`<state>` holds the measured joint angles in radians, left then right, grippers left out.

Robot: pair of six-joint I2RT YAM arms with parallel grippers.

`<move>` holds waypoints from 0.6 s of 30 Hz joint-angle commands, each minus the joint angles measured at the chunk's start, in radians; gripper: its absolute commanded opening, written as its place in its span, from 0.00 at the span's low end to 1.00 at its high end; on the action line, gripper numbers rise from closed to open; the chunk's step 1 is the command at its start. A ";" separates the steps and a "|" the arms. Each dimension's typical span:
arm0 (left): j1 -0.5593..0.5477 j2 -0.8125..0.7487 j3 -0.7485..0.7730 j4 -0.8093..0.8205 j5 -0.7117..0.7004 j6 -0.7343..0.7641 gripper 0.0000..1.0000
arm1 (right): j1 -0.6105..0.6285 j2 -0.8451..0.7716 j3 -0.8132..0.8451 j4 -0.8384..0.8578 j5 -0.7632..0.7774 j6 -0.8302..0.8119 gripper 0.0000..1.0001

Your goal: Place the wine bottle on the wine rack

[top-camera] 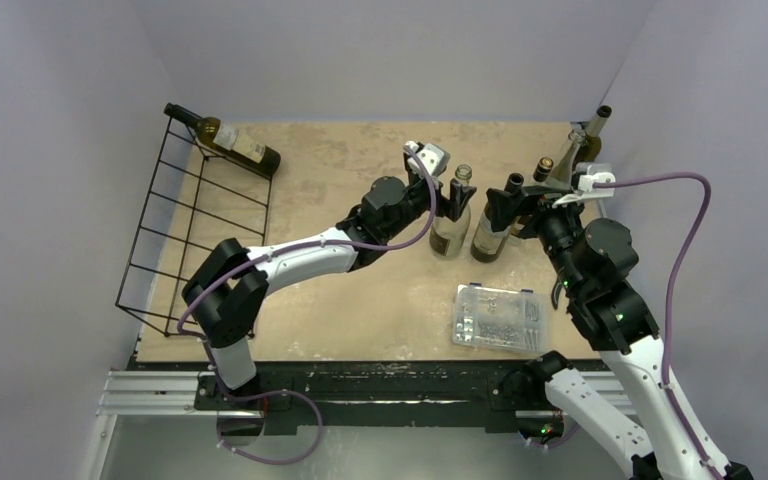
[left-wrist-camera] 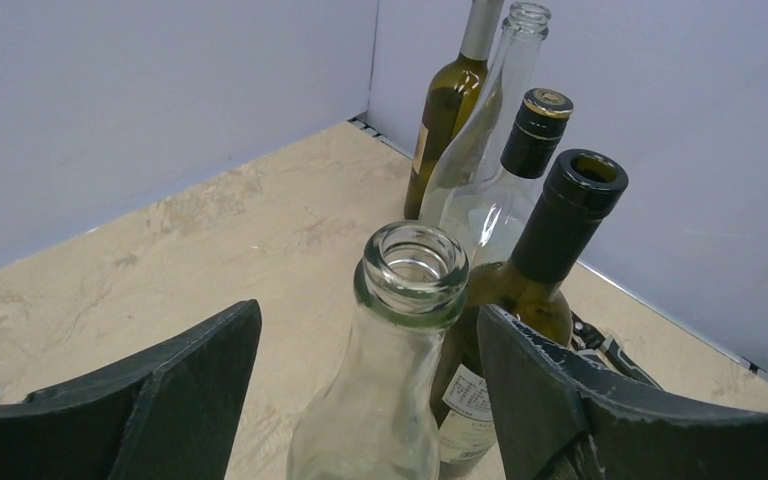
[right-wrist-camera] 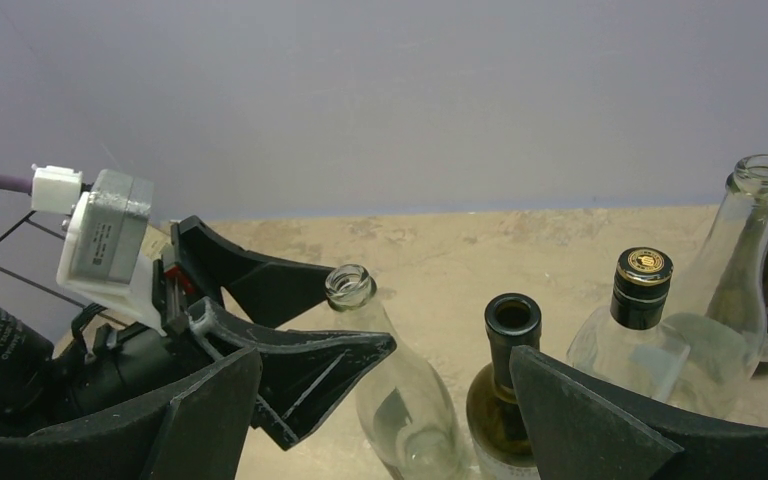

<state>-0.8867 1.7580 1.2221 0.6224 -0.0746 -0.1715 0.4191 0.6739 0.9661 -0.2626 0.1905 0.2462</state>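
The black wire wine rack (top-camera: pixel 195 230) stands at the table's left side, with one labelled dark bottle (top-camera: pixel 228 142) lying across its far top edge. A clear empty wine bottle (left-wrist-camera: pixel 400 350) stands upright mid-table (top-camera: pixel 452 225). My left gripper (left-wrist-camera: pixel 370 390) is open and straddles its neck, with a gap showing on each side; in the top view the left gripper (top-camera: pixel 457 200) is at the neck. My right gripper (right-wrist-camera: pixel 390 420) is open just right of it (top-camera: pixel 508 205), beside a green bottle with a black neck (right-wrist-camera: pixel 505 400).
A cluster of upright bottles fills the far right corner: a gold-capped one (right-wrist-camera: pixel 640 300), a tall clear one (right-wrist-camera: pixel 750 250) and an olive one (top-camera: pixel 597 120). A clear plastic box of small parts (top-camera: pixel 498 317) lies near the front edge. Walls enclose three sides.
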 commanded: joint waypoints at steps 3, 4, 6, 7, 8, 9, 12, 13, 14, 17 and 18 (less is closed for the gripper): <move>-0.006 0.048 0.096 -0.009 0.000 -0.025 0.71 | 0.003 -0.002 0.011 0.024 -0.004 -0.001 0.99; -0.006 0.051 0.098 -0.010 -0.004 -0.028 0.69 | 0.003 -0.002 0.011 0.024 -0.006 -0.001 0.99; -0.007 0.056 0.099 -0.009 -0.003 -0.041 0.63 | 0.004 -0.001 0.010 0.023 -0.007 -0.001 0.99; -0.006 0.058 0.099 -0.011 0.003 -0.046 0.60 | 0.004 0.001 0.010 0.022 -0.006 -0.001 0.99; -0.006 0.058 0.100 -0.013 0.009 -0.049 0.58 | 0.004 0.001 0.010 0.021 -0.006 0.000 0.99; -0.006 0.058 0.102 -0.018 0.016 -0.049 0.56 | 0.004 0.001 0.010 0.021 -0.006 0.000 0.99; -0.006 0.057 0.102 -0.042 0.014 -0.048 0.52 | 0.004 -0.002 0.010 0.025 -0.008 0.001 0.99; -0.005 0.055 0.102 -0.047 0.010 -0.045 0.52 | 0.004 -0.001 0.010 0.025 -0.009 0.001 0.99; -0.005 0.055 0.102 -0.051 0.008 -0.042 0.51 | 0.004 -0.002 0.009 0.025 -0.009 0.002 0.99; -0.006 0.060 0.104 -0.052 0.005 -0.040 0.50 | 0.003 -0.004 0.006 0.026 -0.011 0.002 0.99; -0.005 0.062 0.107 -0.052 0.006 -0.043 0.49 | 0.003 -0.004 0.006 0.028 -0.011 0.002 0.99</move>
<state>-0.8871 1.8168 1.2873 0.5579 -0.0677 -0.2024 0.4191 0.6739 0.9661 -0.2626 0.1902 0.2466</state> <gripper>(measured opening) 0.503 0.987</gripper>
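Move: The clear wine bottle stands just off the left gripper's fingertips, about 3 cm to the right and 1 cm ahead, its middle some 13 cm below. The dark bottle is about 11 cm right and level in reach, the gold-capped bottle 17 cm right and 4 cm ahead, at a like height; the parts case lies 15 cm back, 14 cm right and 27 cm down. From the right hand the clear bottle is about 11 cm ahead, 6 cm left, middle 22 cm below. Bring the left gripper the last 1.5 cm to the right and slightly forward, so the clear bottle's neck sits between the fingers, then sink it roughly 1.5 cm, tipping the fingers down only a touch. Close them steadily throughout, from wide open to about half, narrowing on the neck just below the mouth. ##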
